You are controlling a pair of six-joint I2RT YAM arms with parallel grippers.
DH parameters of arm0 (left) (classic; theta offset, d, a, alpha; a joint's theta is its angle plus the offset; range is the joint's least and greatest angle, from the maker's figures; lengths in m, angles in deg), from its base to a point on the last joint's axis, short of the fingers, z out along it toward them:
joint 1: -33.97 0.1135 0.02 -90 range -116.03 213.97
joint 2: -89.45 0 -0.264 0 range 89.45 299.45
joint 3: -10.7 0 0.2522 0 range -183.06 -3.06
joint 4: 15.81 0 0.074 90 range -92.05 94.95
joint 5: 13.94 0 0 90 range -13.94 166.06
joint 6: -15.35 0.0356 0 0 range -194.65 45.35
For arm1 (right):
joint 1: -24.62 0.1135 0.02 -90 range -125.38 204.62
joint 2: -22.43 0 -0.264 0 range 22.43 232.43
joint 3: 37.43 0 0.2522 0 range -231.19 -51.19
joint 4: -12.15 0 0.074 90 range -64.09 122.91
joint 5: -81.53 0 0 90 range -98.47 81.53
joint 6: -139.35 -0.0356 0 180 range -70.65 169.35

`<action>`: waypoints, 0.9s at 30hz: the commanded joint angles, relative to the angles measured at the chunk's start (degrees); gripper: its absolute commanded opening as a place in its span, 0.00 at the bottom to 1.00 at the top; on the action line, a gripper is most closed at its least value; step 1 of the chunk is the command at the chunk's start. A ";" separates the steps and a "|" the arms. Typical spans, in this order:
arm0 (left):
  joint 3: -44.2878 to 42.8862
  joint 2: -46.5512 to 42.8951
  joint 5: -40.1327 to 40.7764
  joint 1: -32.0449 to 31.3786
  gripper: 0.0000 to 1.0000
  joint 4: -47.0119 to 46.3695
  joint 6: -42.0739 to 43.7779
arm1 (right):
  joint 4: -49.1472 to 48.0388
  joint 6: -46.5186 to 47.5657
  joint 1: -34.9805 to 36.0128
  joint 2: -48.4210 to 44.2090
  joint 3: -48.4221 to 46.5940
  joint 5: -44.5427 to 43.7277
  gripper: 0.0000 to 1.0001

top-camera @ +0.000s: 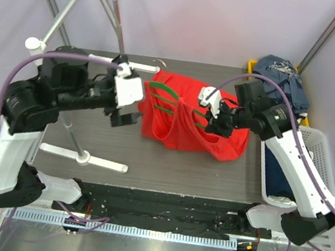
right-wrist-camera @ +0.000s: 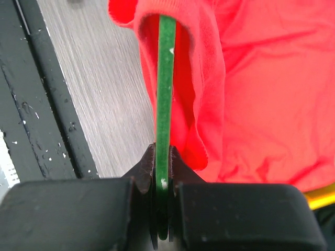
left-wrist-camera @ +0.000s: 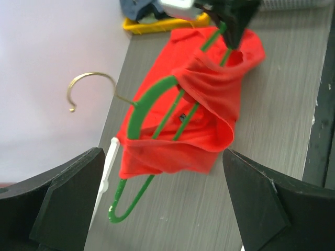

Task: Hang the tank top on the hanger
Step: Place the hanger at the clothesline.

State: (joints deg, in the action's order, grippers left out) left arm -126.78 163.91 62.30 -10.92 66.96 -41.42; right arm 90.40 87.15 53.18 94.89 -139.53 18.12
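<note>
The red tank top (top-camera: pixel 183 125) hangs bunched over the green hanger (top-camera: pixel 162 92) above the middle of the table. My right gripper (top-camera: pixel 209 121) is shut on the hanger's right end; up close its jaws pinch the green bar (right-wrist-camera: pixel 166 78), with red fabric (right-wrist-camera: pixel 261 94) draped beside it. My left gripper (top-camera: pixel 135 98) stands open just left of the garment, nothing between its fingers (left-wrist-camera: pixel 63 201). From the left wrist, the tank top (left-wrist-camera: pixel 209 99) covers only parts of the hanger (left-wrist-camera: pixel 149 99). The hanger's gold hook (left-wrist-camera: pixel 89 78) and its lower green end stick out bare.
A yellow bin (top-camera: pixel 252 65) with dark clothes sits at the back right. A white basket (top-camera: pixel 318 151) with dark clothes stands along the right edge. A white rack foot (top-camera: pixel 96 161) lies at the front left, and a white rack bar (left-wrist-camera: pixel 107 167) is beside the hanger.
</note>
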 commanded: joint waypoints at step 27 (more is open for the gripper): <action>28.96 -26.29 -13.83 10.43 1.00 17.38 22.31 | -5.78 -1.59 13.63 30.62 -43.32 1.01 0.01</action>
State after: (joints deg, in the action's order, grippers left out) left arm -100.44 138.95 52.86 -2.04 75.84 -21.05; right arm 91.07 86.32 65.62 126.32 -177.34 16.79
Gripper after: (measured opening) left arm 0.996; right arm 0.069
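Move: Up and far to the left of the right hand lies the aim, the middle of the clothesline rail: about 40 cm left, 12 cm farther out and 17 cm higher. The green hanger's hook is about 18 cm left and 12 cm ahead, a little higher. The tank top's middle is 8 cm left, 3 cm ahead and 12 cm lower. From the empty left hand, the rail's middle is about 18 cm left and 15 cm ahead, near its height. Carrying the hanger by its right end in a still-closed grip, the right hand sweeps about 14 cm left towards the clothesline, reaching some 7 cm forward and rising about 4 cm early on while turning around 10 degrees counter-clockwise. The left hand, wide open and empty, backs off from the hook: left, down and back, about 8 cm each, slowing towards the end. ##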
